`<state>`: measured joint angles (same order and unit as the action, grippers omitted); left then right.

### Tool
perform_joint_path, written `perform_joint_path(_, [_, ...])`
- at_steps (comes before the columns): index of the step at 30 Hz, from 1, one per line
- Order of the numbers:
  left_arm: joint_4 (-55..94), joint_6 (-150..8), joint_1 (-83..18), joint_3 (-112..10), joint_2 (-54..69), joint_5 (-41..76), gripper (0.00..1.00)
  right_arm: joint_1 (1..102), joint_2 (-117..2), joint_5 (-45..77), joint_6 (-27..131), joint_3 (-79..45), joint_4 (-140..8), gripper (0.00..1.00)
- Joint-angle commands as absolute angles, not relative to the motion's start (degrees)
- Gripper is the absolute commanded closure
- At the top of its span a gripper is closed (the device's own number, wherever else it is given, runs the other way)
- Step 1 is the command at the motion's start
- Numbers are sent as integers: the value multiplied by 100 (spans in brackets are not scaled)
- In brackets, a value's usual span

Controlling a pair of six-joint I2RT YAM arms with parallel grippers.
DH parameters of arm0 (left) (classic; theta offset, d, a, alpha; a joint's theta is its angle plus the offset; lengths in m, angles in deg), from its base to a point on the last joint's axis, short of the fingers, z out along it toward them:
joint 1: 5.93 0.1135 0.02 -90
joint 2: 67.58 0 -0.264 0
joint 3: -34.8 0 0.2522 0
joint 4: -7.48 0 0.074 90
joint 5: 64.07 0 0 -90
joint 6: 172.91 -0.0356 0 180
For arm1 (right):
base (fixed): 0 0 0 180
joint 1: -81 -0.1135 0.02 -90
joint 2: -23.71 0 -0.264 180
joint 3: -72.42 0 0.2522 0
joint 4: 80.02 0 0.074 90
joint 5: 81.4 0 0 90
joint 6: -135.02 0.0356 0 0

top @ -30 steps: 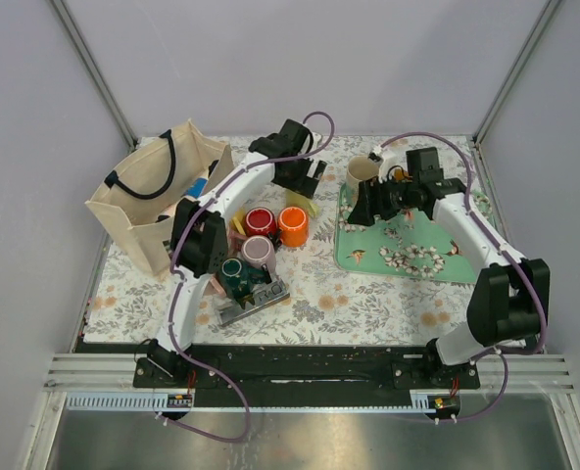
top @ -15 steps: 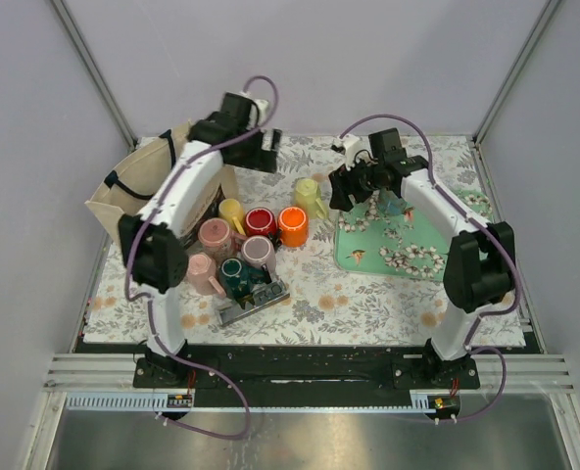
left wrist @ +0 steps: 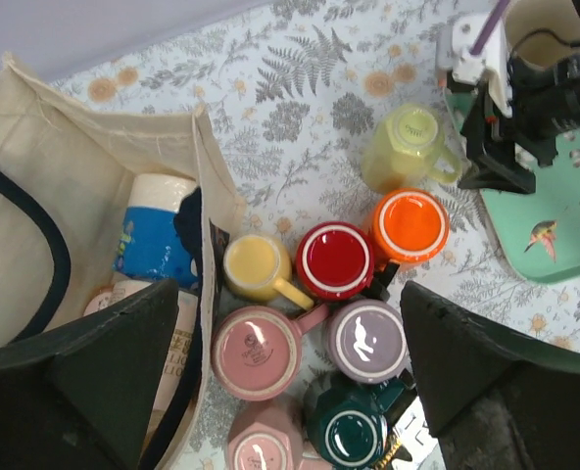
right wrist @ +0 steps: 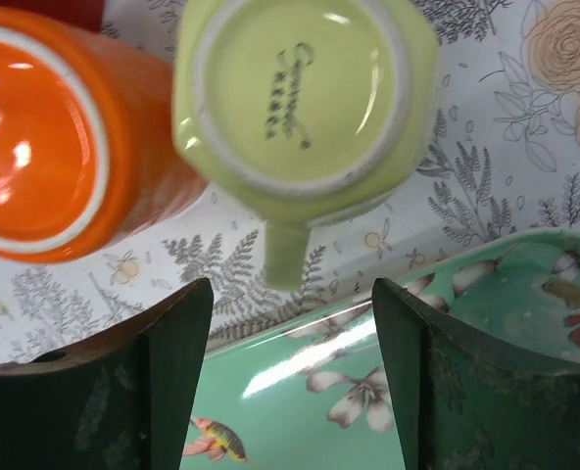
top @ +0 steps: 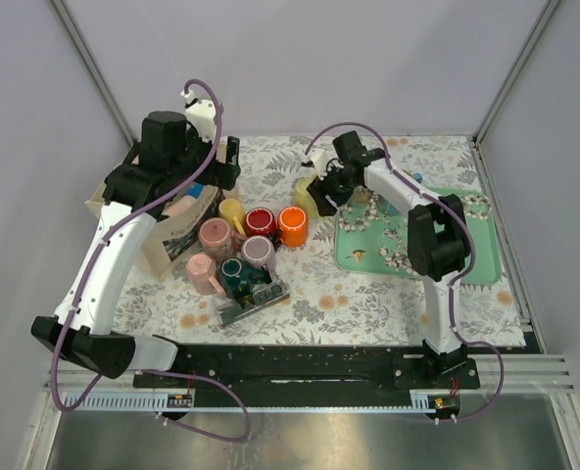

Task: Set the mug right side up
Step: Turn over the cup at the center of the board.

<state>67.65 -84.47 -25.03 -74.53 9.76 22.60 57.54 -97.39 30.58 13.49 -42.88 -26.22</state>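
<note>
The lime-green mug (right wrist: pixel 305 98) stands upside down on the floral cloth just left of the tray, its base up and its handle (right wrist: pixel 285 253) pointing at my right gripper. It also shows in the left wrist view (left wrist: pixel 408 147) and the top view (top: pixel 305 196). My right gripper (right wrist: pixel 290 323) (top: pixel 321 191) hovers open above the mug's handle side, over the tray's edge, with nothing between its fingers. My left gripper (left wrist: pixel 290 304) (top: pixel 180 174) hangs wide open and empty, high over the tote bag and the cluster of mugs.
Left of the lime mug stand several more mugs: orange (top: pixel 292 225), red (top: pixel 261 220), yellow (top: pixel 231 211), pink (top: pixel 215 235), mauve (top: pixel 258 252) and dark green (top: pixel 236 274). The canvas tote bag (top: pixel 123 211) stands far left. A green floral tray (top: pixel 466 264) holds an upright beige mug (left wrist: pixel 545 39).
My left arm swung left and up from the middle to over the bag, opening fully. My right gripper moved left off the tray to above the lime mug, narrowing slightly.
</note>
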Motion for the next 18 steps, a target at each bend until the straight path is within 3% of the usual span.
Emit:
perform_joint_path(1, [6545, -8616, -2466, -7213, 924, 2162, 2, 5683, -10257, 2671, 1180, -5224, -2057, 27])
perform_joint_path(5, [6563, -8686, -2474, -7283, 897, 2197, 2, 5657, -10837, 2689, 1119, -6068, -1415, 38])
perform_joint_path(11, [6563, -8713, -2474, -7441, 967, 2171, 2, 5560, -11454, 2768, 978, -7141, -421, 46])
perform_joint_path(18, [6536, -8748, -2466, -7319, 888, 2153, 2, 5525, -11428, 2653, 987, -7116, -376, 83])
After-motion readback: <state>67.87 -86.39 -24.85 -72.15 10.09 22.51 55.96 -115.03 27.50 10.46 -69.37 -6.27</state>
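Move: The upturned yellow-green mug's middle lies about 7 cm to the left of my right hand, 3 cm ahead and some 3 cm lower, with its handle sticking out towards my open fingers. The orange mug stands roughly 10 cm left and 4 cm back of this hand; the cream mug is about 7 cm to its right and 6 cm ahead. From my left hand, the yellow-green mug is some 13 cm ahead, 16 cm right and 29 cm below. I bring my right fingers down over the yellow-green mug's handle, sinking about 3 cm in all: first I reach some 3 cm forward as I sink, then I draw back about half of that. The fingers steepen by roughly 10 degrees and close from wide to about a quarter open around the handle, taking it in a pinch under the upturned base. ##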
